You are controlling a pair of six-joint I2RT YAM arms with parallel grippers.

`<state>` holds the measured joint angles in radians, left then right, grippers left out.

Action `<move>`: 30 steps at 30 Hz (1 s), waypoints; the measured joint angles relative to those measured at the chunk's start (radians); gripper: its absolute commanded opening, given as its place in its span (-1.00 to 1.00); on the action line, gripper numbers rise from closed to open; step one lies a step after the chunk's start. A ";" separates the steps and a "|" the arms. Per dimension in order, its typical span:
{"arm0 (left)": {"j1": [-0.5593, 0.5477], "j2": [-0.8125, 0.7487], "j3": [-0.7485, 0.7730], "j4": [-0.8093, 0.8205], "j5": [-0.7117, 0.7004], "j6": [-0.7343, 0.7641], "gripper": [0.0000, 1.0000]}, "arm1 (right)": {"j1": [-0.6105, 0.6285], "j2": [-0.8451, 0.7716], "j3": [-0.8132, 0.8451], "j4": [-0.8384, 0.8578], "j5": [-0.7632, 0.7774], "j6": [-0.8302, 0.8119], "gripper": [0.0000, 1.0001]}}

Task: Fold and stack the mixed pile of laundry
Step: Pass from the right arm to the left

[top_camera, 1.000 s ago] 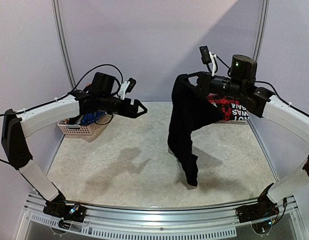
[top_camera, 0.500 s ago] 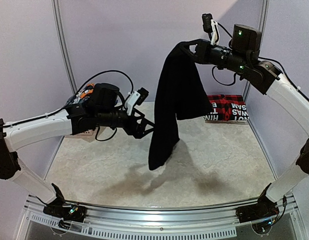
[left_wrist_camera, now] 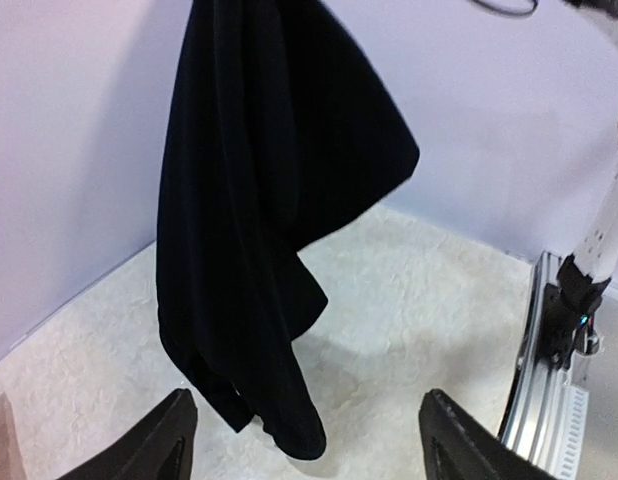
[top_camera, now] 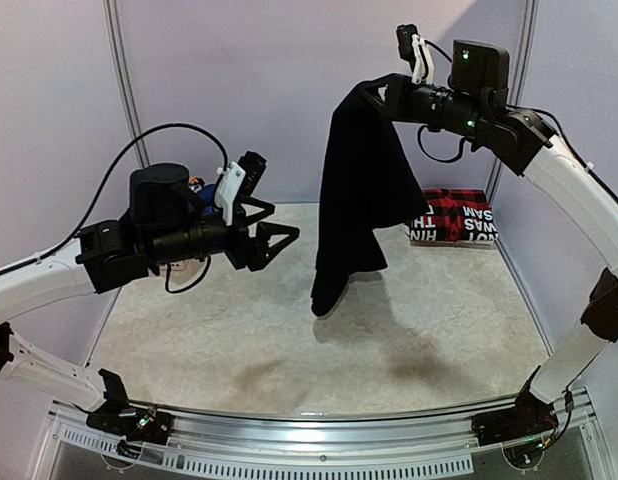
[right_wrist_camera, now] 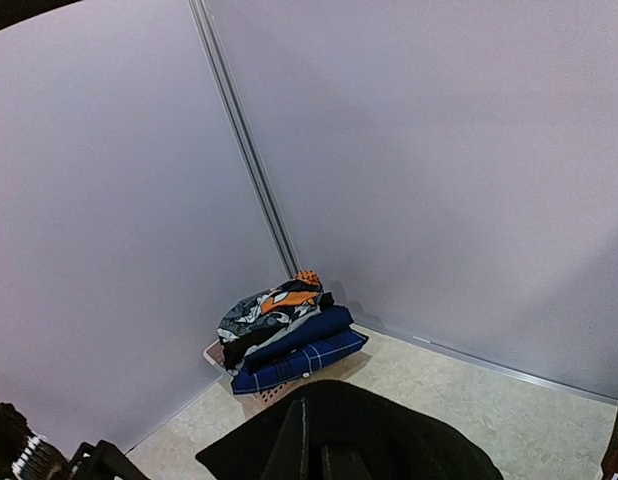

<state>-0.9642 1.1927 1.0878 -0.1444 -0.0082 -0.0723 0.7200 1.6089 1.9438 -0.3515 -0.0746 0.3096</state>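
Note:
A large black garment (top_camera: 357, 185), seemingly the black trousers, hangs from my right gripper (top_camera: 377, 92), which is shut on its top edge high above the table; its lower end dangles clear of the surface. From the left wrist the same trousers (left_wrist_camera: 249, 220) hang just ahead, and my left gripper (left_wrist_camera: 307, 402) stands open with one finger (left_wrist_camera: 161, 445) on each side, touching nothing. In the right wrist view black cloth (right_wrist_camera: 389, 430) covers the fingers. The rest of the mixed laundry pile (right_wrist_camera: 285, 335) lies in the far left corner, blue plaid lowest.
A folded red-and-black plaid piece (top_camera: 454, 215) with white lettering lies at the back right. The pale basket (right_wrist_camera: 251, 392) sits under the pile in the corner, mostly hidden behind my left arm from above. A metal rail (left_wrist_camera: 544, 350) edges the table.
The right arm has lifted the black trousers further above the table and holds them high. The left arm has risen and come forward toward the front of the table.

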 measured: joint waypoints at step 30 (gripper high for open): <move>-0.003 0.340 0.164 0.230 -0.013 -0.068 0.17 | 0.026 0.010 -0.021 -0.042 0.016 -0.001 -1.00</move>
<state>-0.9668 1.5326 1.2522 0.0853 -0.0216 -0.1398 0.7464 1.6184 1.9232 -0.3931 -0.0586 0.3084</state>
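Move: Hanging from the right hand's shut fingers, the black garment has its middle roughly 20 cm below that hand and 2 cm to its left. From the open left hand this middle lies about 11 cm ahead and 14 cm to the right, almost level. The laundry basket stands some 34 cm ahead and 38 cm left of the left hand, 25 cm lower; the red plaid stack lies 24 cm ahead and 27 cm right of the right hand, 45 cm below. Swinging right about 8 cm with a slight dip, the left hand closes in on the side of the hanging black garment, then pushes on forward some 5 cm beside it, its fingers narrowing partway but staying open. Meanwhile the right hand keeps its grip on the garment's top and sinks about 2.5 cm. Contact by the left fingers can't be made out. ##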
